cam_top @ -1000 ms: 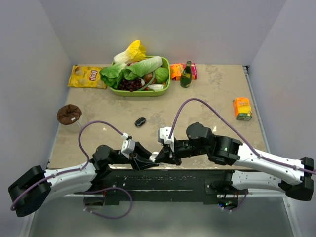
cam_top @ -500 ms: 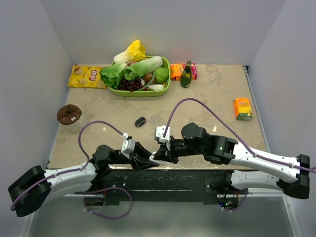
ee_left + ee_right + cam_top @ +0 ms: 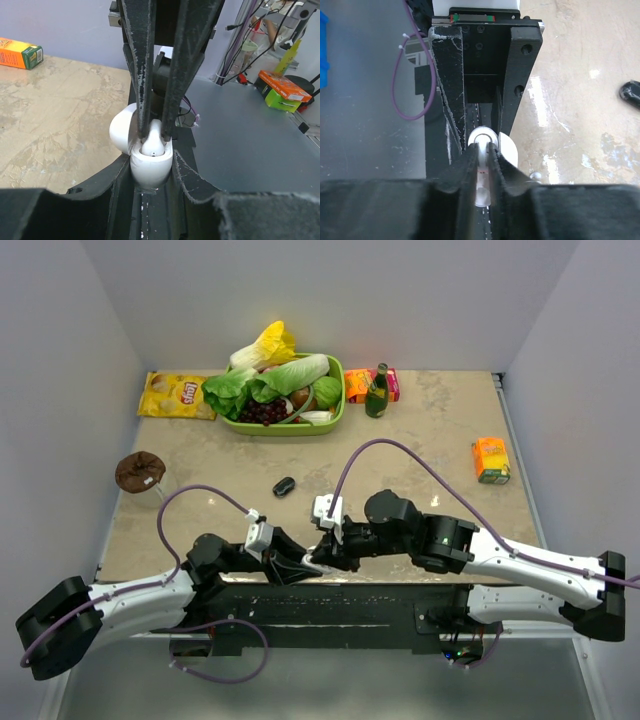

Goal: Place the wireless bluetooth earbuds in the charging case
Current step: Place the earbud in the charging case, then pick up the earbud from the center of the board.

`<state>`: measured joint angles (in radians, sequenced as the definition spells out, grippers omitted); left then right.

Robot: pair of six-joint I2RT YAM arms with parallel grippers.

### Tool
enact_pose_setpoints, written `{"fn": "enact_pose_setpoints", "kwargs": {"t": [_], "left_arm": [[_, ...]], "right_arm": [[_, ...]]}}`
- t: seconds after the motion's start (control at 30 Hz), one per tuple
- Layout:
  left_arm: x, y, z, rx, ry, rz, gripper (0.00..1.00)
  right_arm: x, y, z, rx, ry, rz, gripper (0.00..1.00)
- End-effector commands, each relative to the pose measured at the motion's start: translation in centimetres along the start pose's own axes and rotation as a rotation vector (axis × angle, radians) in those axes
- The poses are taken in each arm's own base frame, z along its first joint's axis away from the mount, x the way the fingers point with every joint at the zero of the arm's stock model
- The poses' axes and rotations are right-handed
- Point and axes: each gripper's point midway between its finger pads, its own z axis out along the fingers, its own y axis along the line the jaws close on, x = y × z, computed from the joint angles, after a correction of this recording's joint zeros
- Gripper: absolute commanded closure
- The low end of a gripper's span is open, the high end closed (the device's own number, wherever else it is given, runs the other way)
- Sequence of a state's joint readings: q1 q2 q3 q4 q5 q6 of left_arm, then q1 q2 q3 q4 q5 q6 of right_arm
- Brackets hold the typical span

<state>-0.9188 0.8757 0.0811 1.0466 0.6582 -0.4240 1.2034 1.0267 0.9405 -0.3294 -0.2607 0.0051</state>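
My left gripper [image 3: 151, 167] is shut on a white charging case [image 3: 150, 172], held just past the table's near edge with its lid [image 3: 121, 135] swung open to the left. A whitish earbud [image 3: 153, 142] sits upright in the case's socket. My right gripper [image 3: 481, 150] comes in from the opposite side, and its fingers [image 3: 142, 75] are opening on both sides of that earbud [image 3: 482, 180]. In the top view the two grippers meet nose to nose around the case [image 3: 312, 562]. No other earbud shows clearly.
A black oval case [image 3: 284, 486] lies on the table beyond the grippers. At the back stand a green basket [image 3: 338, 410] of vegetables, a chips bag [image 3: 177, 395] and a bottle [image 3: 377, 390]. An orange carton [image 3: 490, 460] is at right, a brown lump [image 3: 139, 471] at left.
My right arm has slid left, bringing its fingers and the earbud onto the case held by the left gripper. The left arm has stayed still.
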Motion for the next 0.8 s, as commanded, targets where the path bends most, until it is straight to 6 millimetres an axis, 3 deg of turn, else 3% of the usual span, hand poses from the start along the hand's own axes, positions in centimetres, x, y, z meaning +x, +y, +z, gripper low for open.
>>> {"fn": "enact_pose_setpoints", "kwargs": {"t": [0.0, 0.3, 0.4, 0.5, 0.57, 0.63, 0.73, 0.77], "left_arm": [[-2.5, -0.6, 0.6, 0.033, -0.07, 0.078, 1.0], [-1.9, -0.2, 0.6, 0.019, -0.056, 0.068, 1.0], [-1.6, 0.1, 0.6, 0.008, -0.047, 0.06, 1.0], [-1.3, 0.3, 0.5, -0.009, -0.046, 0.055, 1.0], [-1.2, 0.5, 0.4, -0.018, -0.051, 0.054, 1.0], [-1.4, 0.5, 0.4, -0.023, -0.06, 0.057, 1.0], [-1.6, 0.6, 0.3, -0.033, -0.073, 0.061, 1.0], [-1.8, 0.5, 0.2, -0.035, -0.084, 0.067, 1.0]], "right_arm": [[-1.4, -0.4, -0.4, 0.041, -0.06, 0.025, 0.76], [-4.5, -0.8, -1.7, 0.084, -0.157, 0.027, 0.6], [-6.8, -1.0, -3.7, 0.122, -0.238, 0.023, 0.59], [-9.4, -1.6, -7.6, 0.208, -0.377, 0.039, 0.56], [-10.0, -3.1, -10.6, 0.328, -0.479, 0.069, 0.55], [-9.5, -5.4, -12.4, 0.476, -0.53, 0.12, 0.52], [-6.6, -8.0, -12.8, 0.63, -0.52, 0.224, 0.51], [-4.5, -9.5, -12.5, 0.72, -0.493, 0.284, 0.52]]}}
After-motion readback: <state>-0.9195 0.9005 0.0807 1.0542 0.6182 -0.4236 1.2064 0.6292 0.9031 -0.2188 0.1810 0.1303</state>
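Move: The open charging case is held in the left fingers, about 2 cm to the left hand's right and 1 cm above its hand point. From the right hand, whose fingertips are still around the earbud in that case, the case lies roughly 2 cm left and 2 cm below. The loose earbud is on the table, some 5 cm ahead, 6 cm right and 18 cm below the right hand; the black case is about 25 cm ahead, 9 cm left and equally low. Staying nearly in place at first, the right hand spreads its fingers to about half open and lets go of the earbud, then pulls up and away from the charging case, about 12 cm up, 8 cm right and 4 cm forward, faster and faster. On the way its fingers tip upward and the hand swings clockwise, each some 25 degrees. The left hand keeps its grip on the case, almost still. ##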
